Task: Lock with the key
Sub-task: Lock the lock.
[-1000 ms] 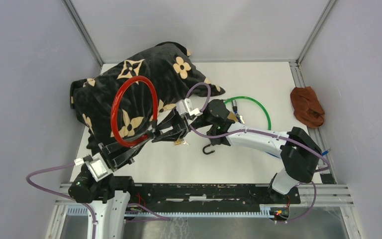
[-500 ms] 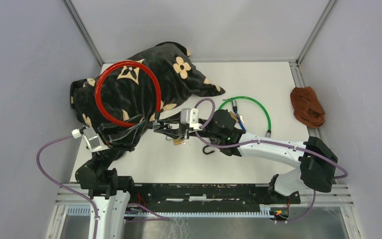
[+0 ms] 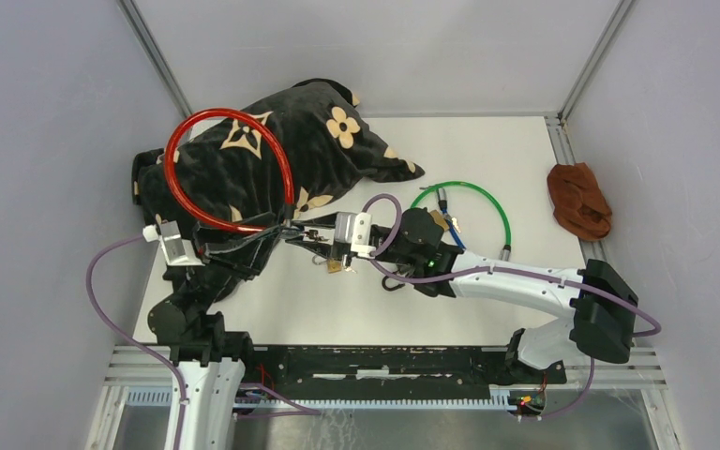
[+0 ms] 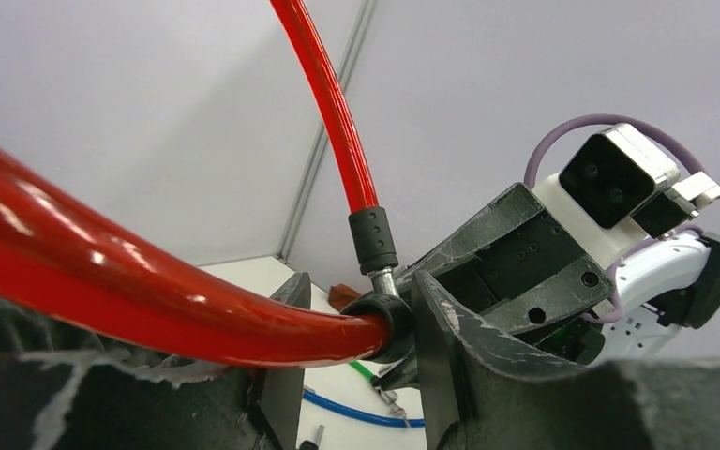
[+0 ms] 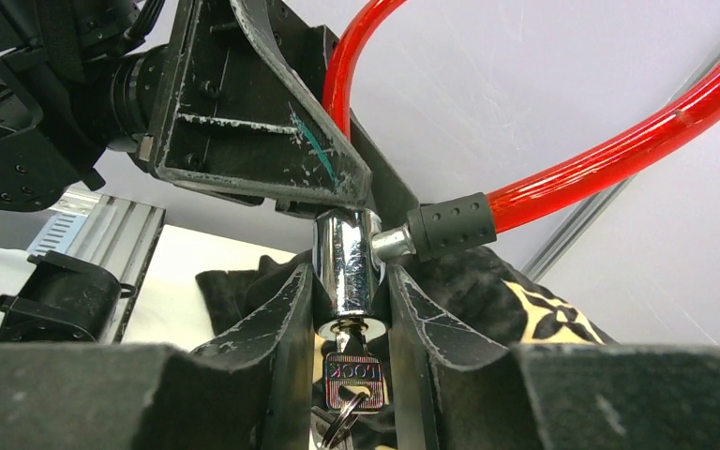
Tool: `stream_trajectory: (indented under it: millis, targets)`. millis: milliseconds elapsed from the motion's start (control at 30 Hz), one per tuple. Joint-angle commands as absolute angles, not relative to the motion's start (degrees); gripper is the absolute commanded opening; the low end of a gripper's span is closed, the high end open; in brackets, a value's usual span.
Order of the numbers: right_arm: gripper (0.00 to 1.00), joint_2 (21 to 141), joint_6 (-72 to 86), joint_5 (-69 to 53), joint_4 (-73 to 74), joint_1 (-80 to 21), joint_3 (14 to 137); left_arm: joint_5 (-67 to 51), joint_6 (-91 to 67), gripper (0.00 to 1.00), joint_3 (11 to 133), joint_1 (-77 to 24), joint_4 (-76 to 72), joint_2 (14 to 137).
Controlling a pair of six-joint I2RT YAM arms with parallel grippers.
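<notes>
A red cable lock (image 3: 230,169) loops over the black cushion. Its chrome lock cylinder (image 5: 345,267) stands upright between my right gripper's fingers; the right gripper (image 5: 349,277) is shut on it. The key (image 5: 354,380) sits in the cylinder's lower end with a ring hanging from it, also visible as the key (image 3: 335,266) from above. The cable's black-sleeved pin (image 5: 445,228) enters the cylinder's side. My left gripper (image 4: 358,291) stands open, and the red cable (image 4: 150,309) runs across the gap, its black collar (image 4: 384,323) against the right finger. From above, the left gripper (image 3: 311,236) meets the right gripper (image 3: 333,246).
A black cushion with tan flowers (image 3: 319,131) lies at the back left. A green cable loop (image 3: 487,202) and a blue cable (image 4: 366,414) lie behind the right arm. A black hook (image 3: 392,281) rests on the white table, and a brown cloth (image 3: 578,200) sits at the right edge.
The red loop has swung up and to the left over the cushion as the left arm turned. The left jaws have widened around the cable. The right gripper turned, its fingertips swinging toward the back, still holding the cylinder.
</notes>
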State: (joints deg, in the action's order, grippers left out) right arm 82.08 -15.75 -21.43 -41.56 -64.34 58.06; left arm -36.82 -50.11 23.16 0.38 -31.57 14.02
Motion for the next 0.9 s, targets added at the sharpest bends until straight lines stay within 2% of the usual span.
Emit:
stream_trajectory:
  millis: [0, 67, 100, 200, 233, 467, 533, 600, 700, 867]
  targets:
    - [0.00, 81.96, -18.88, -20.56, -44.07, -65.39, 62.63, -37.39, -54.69, 0.50, 22.70, -1.14, -35.58, 14.41]
    - [0.00, 82.27, -19.31, -20.65, -43.57, -65.48, 62.93, -37.60, -55.94, 0.46, 22.51, -1.27, -36.73, 14.49]
    - [0.00, 82.43, -19.55, -20.79, -43.17, -65.57, 63.23, -37.57, -56.32, 0.40, 22.50, -1.31, -37.19, 14.48]
    - [0.00, 82.89, -19.84, -21.23, -42.36, -65.57, 63.90, -37.41, -56.06, 0.11, 22.50, -1.39, -38.14, 14.42]
    - [0.00, 82.91, -19.86, -21.31, -42.23, -65.56, 63.96, -37.28, -55.81, 0.04, 22.50, -1.38, -38.41, 14.35]
    - [0.02, 81.36, -21.75, -22.61, -40.13, -65.57, 62.94, -36.88, -52.50, 0.02, 21.69, -1.36, -39.73, 13.12]
    - [0.27, 80.37, -22.66, -22.96, -38.45, -65.57, 62.43, -37.16, -48.18, 0.02, 21.83, -1.41, -40.94, 12.33]
    - [0.43, 79.44, -23.77, -23.16, -36.96, -65.49, 61.83, -37.24, -44.63, 0.02, 22.20, -1.40, -42.34, 11.55]
    - [0.58, 78.42, -24.97, -23.44, -34.29, -65.48, 61.79, -37.87, -41.82, 0.02, 22.83, -1.38, -45.41, 11.25]
    - [0.73, 76.40, -26.15, -24.51, -28.60, -64.85, 62.02, -41.63, -38.54, 0.02, 23.07, -1.31, -47.63, 10.89]
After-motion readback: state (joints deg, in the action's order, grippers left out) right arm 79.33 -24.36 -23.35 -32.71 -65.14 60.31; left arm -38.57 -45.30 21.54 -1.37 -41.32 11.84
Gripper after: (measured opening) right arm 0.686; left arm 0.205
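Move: The red cable's end collar and the lock cylinder beyond it sit at the open left fingertips, the cylinder's middle about 3 cm to the right and 1 cm ahead, about 1 cm lower. The key is some 6 cm right, level fore and aft, and 4 cm below; the other cable end's black sleeve is about 4 cm ahead and 3 cm right. The right hand already pinches the cylinder, its middle about 1 cm left of that hand's point. Ease the left gripper back about a centimetre while closing it on the red cable's end beside the lock cylinder, and hold the right gripper nearly still until that grip is made. Then open the right fingers wide to let go of the cylinder, backing them about 1 cm. Carry the lock back and slightly up with the left, about 3 cm back in all, tipping its fingers up some 15 degrees. ##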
